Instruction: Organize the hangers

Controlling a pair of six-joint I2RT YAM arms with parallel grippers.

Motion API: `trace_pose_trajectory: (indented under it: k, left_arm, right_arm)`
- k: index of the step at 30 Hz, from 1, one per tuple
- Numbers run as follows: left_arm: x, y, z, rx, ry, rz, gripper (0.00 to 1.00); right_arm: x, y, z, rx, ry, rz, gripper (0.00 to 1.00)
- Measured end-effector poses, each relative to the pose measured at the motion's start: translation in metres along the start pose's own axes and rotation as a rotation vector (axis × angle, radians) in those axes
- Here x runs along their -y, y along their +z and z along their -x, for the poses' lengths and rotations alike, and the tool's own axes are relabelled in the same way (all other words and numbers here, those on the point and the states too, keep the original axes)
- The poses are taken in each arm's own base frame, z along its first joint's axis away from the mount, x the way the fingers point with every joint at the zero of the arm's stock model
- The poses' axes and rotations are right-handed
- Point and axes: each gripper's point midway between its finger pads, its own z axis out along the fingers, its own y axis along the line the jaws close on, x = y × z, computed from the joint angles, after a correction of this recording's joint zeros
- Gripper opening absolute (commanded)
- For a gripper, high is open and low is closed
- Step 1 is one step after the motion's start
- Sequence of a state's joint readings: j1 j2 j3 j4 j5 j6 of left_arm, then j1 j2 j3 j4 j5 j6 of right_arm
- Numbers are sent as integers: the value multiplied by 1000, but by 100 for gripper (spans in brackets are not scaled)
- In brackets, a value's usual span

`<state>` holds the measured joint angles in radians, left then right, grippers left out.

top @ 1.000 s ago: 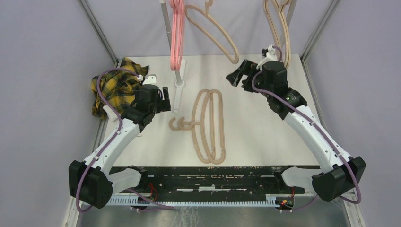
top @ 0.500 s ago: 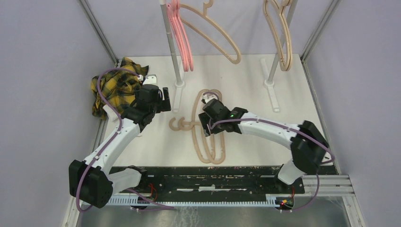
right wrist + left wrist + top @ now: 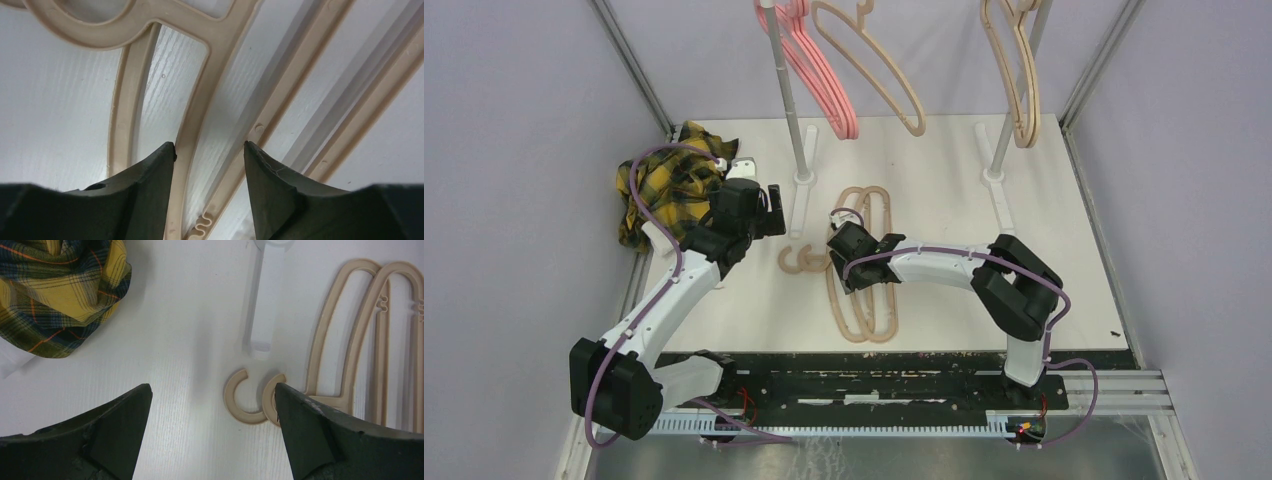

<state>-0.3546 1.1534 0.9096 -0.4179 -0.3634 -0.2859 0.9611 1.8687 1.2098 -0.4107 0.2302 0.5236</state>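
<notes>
Two beige hangers [image 3: 871, 322] lie overlapped flat on the white table, their hooks [image 3: 795, 262] pointing left. My right gripper [image 3: 855, 270] is down over them near the neck. In the right wrist view its jaws [image 3: 210, 144] stand partly open astride a hanger bar [image 3: 192, 125]; the left finger touches it and a gap shows at the right finger. My left gripper [image 3: 776, 210] hovers open left of the hooks [image 3: 245, 402], with nothing between its fingers [image 3: 211, 387]. Pink hangers [image 3: 822, 72] and a beige hanger [image 3: 876, 72] hang at the back, more beige ones [image 3: 1016, 85] at the back right.
A yellow-black plaid cloth [image 3: 669, 180] lies bunched at the table's left edge, also visible in the left wrist view [image 3: 60, 290]. Two white rack posts [image 3: 788, 100] [image 3: 1007, 135] stand on flat feet [image 3: 265, 305] at the back of the table.
My right arm swung from the back right rack down onto the hangers on the table and its jaws narrowed. The pink hangers swung rightward. The left arm stayed still.
</notes>
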Motion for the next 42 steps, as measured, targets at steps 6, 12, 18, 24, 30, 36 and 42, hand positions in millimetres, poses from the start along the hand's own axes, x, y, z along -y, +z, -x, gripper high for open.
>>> trace_pose_trajectory:
  k: [6, 12, 18, 24, 30, 36, 42]
  left_arm:
    - [0, 0, 0, 0, 0, 0, 99]
    - [0, 0, 0, 0, 0, 0, 99]
    - [0, 1, -1, -5, 2, 1, 99]
    - [0, 1, -1, -5, 2, 2, 99]
    - [0, 1, -1, -5, 2, 2, 99]
    - [0, 1, -1, -5, 2, 2, 99]
    - [0, 1, -1, -5, 2, 2, 99]
  right_arm:
    - [3, 8, -2, 14, 8, -23, 59]
    - [1, 3, -4, 42, -25, -68, 60]
    - [-3, -2, -11, 38, -57, -81, 59]
    - [-1, 5, -11, 42, -52, -100, 38]
    - [0, 7, -8, 71, -28, -109, 23]
    - [9, -5, -15, 77, -31, -116, 19]
    - [15, -62, -3, 141, -8, -39, 19]
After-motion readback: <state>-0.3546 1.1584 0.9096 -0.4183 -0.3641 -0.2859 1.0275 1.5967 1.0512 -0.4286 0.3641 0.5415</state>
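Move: The upper of the two tan hangers left on the table lies right under the right hand, its middle about 4 cm ahead, 3 cm to the right and 1 cm below, with its left bar just robot-side of the hook's neck, beneath the open fingers. The lower hanger's middle is 4 cm ahead and about 2 cm left; the rack's left foot lies some 21 cm ahead and 11 cm left. From the idle left hand, the upper hanger is about 25 cm right, 3 cm back and 16 cm down. The right hand stays low over the hangers, eases back and down by about a centimetre while its fingers tip slightly upward, then closes its half-open fingers across the left bar of the upper hanger, near the hook's neck, until they pinch it. Keeping that pinch, it lifts about 6 cm, speeding up towards the end, and draws back and to the right by 2 to 3 cm, away from the lower hanger. ##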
